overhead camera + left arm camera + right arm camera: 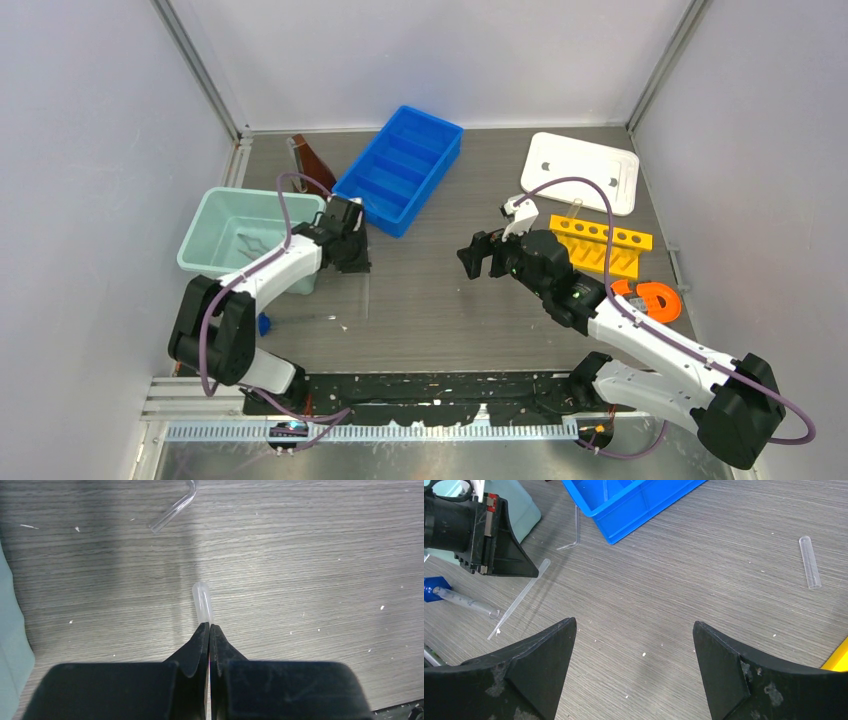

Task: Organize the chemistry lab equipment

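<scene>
My left gripper (209, 626) is shut on a thin clear glass rod (202, 601), whose rounded end sticks out past the fingertips just above the table. In the right wrist view the same rod (519, 600) sticks out from the left gripper (526, 572), clear of the tabletop. A bent glass tube (175, 510) lies just beyond it. A blue-capped tube (454, 597) lies near the teal bin. My right gripper (634, 625) hangs open over bare table, holding nothing. A short clear tube (810, 562) lies to its right. The yellow holed rack (600, 243) and white lid (585, 170) sit at the right.
A blue divided tray (400, 168) stands at the back centre and a teal bin (245, 235) at the left, close to the left gripper (350, 245). An orange round object (650, 298) lies by the right arm. A brown item (310, 162) leans near the back wall.
</scene>
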Controlling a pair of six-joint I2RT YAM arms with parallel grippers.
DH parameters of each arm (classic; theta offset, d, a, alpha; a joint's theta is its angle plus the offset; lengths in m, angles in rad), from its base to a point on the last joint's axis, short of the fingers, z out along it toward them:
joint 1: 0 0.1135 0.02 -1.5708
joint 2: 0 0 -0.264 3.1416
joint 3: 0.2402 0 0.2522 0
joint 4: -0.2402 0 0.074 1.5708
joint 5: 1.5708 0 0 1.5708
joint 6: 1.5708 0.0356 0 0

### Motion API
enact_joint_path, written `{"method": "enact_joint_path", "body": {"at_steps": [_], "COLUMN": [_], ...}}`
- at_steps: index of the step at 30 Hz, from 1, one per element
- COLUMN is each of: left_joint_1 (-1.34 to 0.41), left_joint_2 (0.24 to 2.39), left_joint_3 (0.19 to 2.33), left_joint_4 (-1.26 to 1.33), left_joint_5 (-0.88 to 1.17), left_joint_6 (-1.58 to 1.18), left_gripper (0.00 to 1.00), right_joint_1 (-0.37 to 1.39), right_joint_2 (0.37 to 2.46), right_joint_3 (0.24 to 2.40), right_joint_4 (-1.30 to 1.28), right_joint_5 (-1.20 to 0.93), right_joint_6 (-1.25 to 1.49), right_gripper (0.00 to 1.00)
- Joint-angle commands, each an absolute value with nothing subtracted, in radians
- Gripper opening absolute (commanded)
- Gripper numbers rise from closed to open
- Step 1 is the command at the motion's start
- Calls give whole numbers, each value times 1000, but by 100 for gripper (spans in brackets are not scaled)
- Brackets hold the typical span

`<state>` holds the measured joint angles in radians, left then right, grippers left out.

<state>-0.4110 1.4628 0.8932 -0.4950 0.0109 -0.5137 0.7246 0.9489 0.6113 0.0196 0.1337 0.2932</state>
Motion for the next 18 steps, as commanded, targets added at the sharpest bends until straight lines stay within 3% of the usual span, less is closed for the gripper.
{"method": "enact_joint_path", "body": {"at_steps": [1, 11, 18], "left_joint_1": [-413, -413, -411], "left_joint_2": [1422, 1367, 1360], "left_joint_3": [893, 917, 1027], "left_joint_4": [-462, -412, -378], "left_joint_5": [49, 105, 30], "left_joint_6": [-505, -561, -650], "left_gripper": [0, 0, 0], "right_joint_1": [727, 727, 727], "right_joint_2": [934, 933, 932], "right_joint_3": [627, 626, 626], "right_joint_4": [41, 40, 39], "right_joint_5": [155, 158, 162], "right_joint_6": [285, 285, 285], "right_gripper": [93, 93, 93]}}
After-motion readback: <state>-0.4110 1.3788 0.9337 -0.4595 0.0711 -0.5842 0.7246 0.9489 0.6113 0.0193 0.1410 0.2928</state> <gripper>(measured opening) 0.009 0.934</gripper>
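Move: My left hand already holds the slender glass tube near its far end, some 5 cm above the table. The blue organizer's middle is about 21 cm ahead of this hand, 6 cm to its right and 3 cm lower. The bent glass tube lies roughly 8 cm ahead and 1 cm left, 5 cm down; the mint tray is some 8 cm ahead and 24 cm left. From my idle right hand the organizer is about 24 cm ahead, 17 cm left and 15 cm below. I keep the glass tube pinched in my shut left fingers and lift it about 5 cm, creeping right and up at first, then climbing quickly. On the way I drift some 2 cm right and, late on, 1.5 cm forward towards the blue organizer, while the wrist tilts roughly 10 degrees, swinging the fingertips forward and a little left. ##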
